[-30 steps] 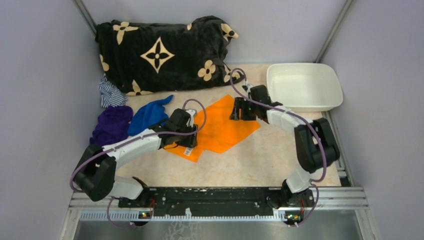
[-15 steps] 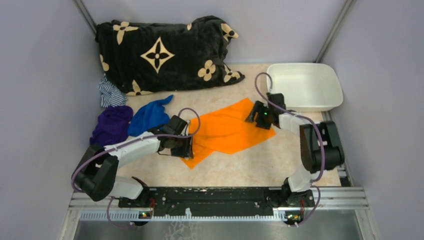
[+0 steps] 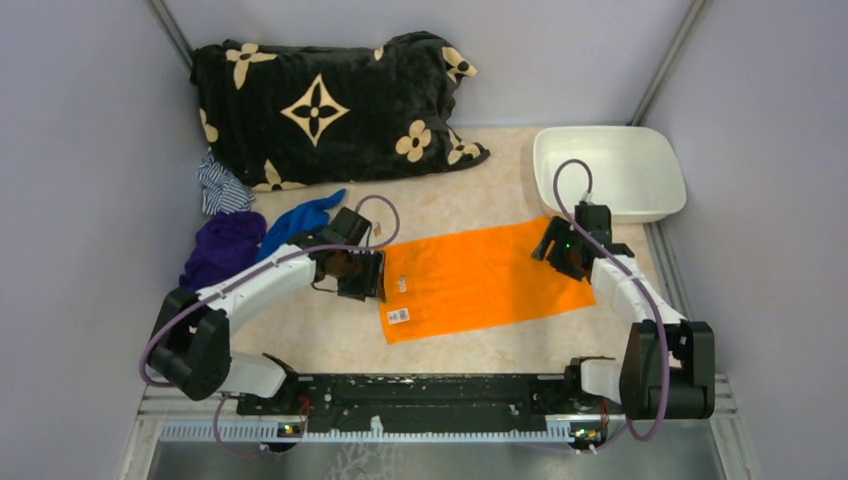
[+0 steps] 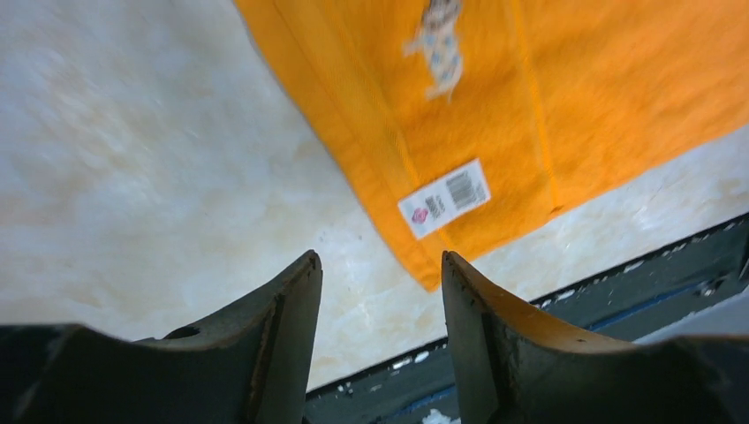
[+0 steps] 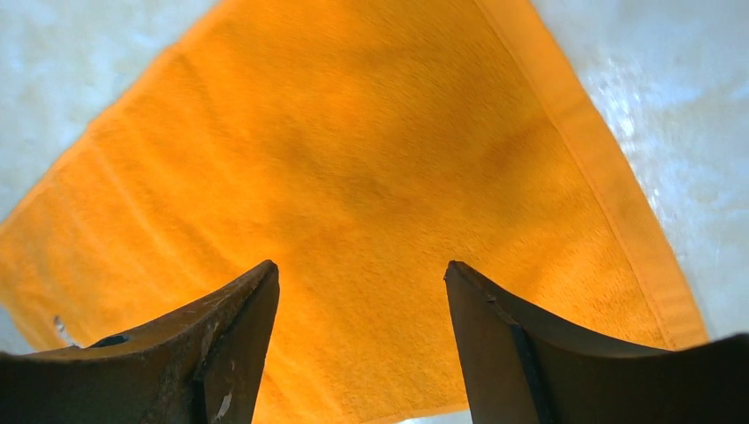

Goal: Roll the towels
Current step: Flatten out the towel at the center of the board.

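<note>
The orange towel [image 3: 480, 280] lies spread flat as a rectangle in the middle of the table, a white label [image 3: 398, 315] near its near-left corner. The blue towel [image 3: 300, 225] sits crumpled at the left, behind my left arm. My left gripper [image 3: 370, 277] is at the orange towel's left edge. In the left wrist view it [image 4: 380, 265] is open over bare table, the orange towel [image 4: 565, 97] and its label [image 4: 444, 198] just beyond the fingertips. My right gripper [image 3: 555, 250] hovers over the towel's far-right corner, open [image 5: 362, 269], with only the orange towel [image 5: 371, 177] beneath it.
A black plush blanket [image 3: 330, 105] with tan flowers fills the back left. A purple cloth [image 3: 222, 250] and a striped cloth [image 3: 220, 185] lie beside the blue towel. A white tub [image 3: 608, 172] stands at the back right. The black base rail [image 3: 430, 390] runs along the near edge.
The orange towel went from a crumpled diagonal shape to a flat rectangle. My right gripper swept right and nearer; both grippers opened off the towel.
</note>
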### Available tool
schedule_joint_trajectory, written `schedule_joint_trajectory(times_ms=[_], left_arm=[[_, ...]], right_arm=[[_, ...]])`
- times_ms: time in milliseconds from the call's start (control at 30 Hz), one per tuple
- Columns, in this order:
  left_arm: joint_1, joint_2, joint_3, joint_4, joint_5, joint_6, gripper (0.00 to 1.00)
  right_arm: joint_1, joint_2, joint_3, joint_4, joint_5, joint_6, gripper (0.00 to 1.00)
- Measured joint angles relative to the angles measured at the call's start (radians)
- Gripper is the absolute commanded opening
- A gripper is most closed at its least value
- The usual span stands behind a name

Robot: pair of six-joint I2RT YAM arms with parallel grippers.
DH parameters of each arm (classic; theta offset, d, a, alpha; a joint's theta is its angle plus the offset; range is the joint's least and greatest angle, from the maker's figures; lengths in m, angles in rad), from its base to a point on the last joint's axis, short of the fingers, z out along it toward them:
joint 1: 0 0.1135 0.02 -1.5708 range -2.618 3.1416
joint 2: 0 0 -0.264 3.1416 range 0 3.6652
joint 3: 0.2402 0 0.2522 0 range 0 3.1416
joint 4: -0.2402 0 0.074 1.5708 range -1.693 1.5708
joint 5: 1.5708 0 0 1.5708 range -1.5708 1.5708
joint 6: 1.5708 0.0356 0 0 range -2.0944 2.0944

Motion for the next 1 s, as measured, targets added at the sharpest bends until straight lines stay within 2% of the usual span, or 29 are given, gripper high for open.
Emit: schedule_joint_trajectory(times_ms=[200,400,467,667,1000], left_arm=[[0.112,-0.002,0.082,0.095,-0.03,0.056,0.55],[0.193,0.216,0.208,0.169,-0.039,0.122,0.45],[0.204,0.294,0.261,0.177,-0.047,0.143,0.42],[0.215,0.415,0.348,0.169,-0.073,0.185,0.4],[0.206,0.496,0.418,0.113,-0.092,0.214,0.37]], right_arm=[[0.07,-0.009,0.093,0.003,-0.01,-0.084,0.7],[0.104,0.006,0.118,0.014,-0.036,-0.127,0.69],[0.106,0.008,0.118,0.013,-0.043,-0.137,0.69],[0.106,0.008,0.118,0.015,-0.07,-0.159,0.69],[0.106,0.008,0.118,0.018,-0.076,-0.18,0.69]])
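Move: The orange towel's far-left corner lies about 16 cm ahead of the left hand, 2 cm to its left and 4 cm below. Also at table height, the towel's white label is 1 cm ahead and 4 cm right of that hand, its near-left corner 6 cm back and 2 cm right, and the blue towel's middle 21 cm ahead and 16 cm left. From the right hand, the far-left corner is some 38 cm left, 5 cm ahead and 4 cm down. Fingers coming down astride the orange towel's far-left corner, the left hand rises slightly, sweeps forward about 16 cm along the towel's left end, then sinks; the fingers narrow partway but don't shut, tilting some 10 degrees forward. The right hand backs off upward and left, about 4 cm each and a little forward, then hovers open over the towel, turned some 15 degrees counter-clockwise. ##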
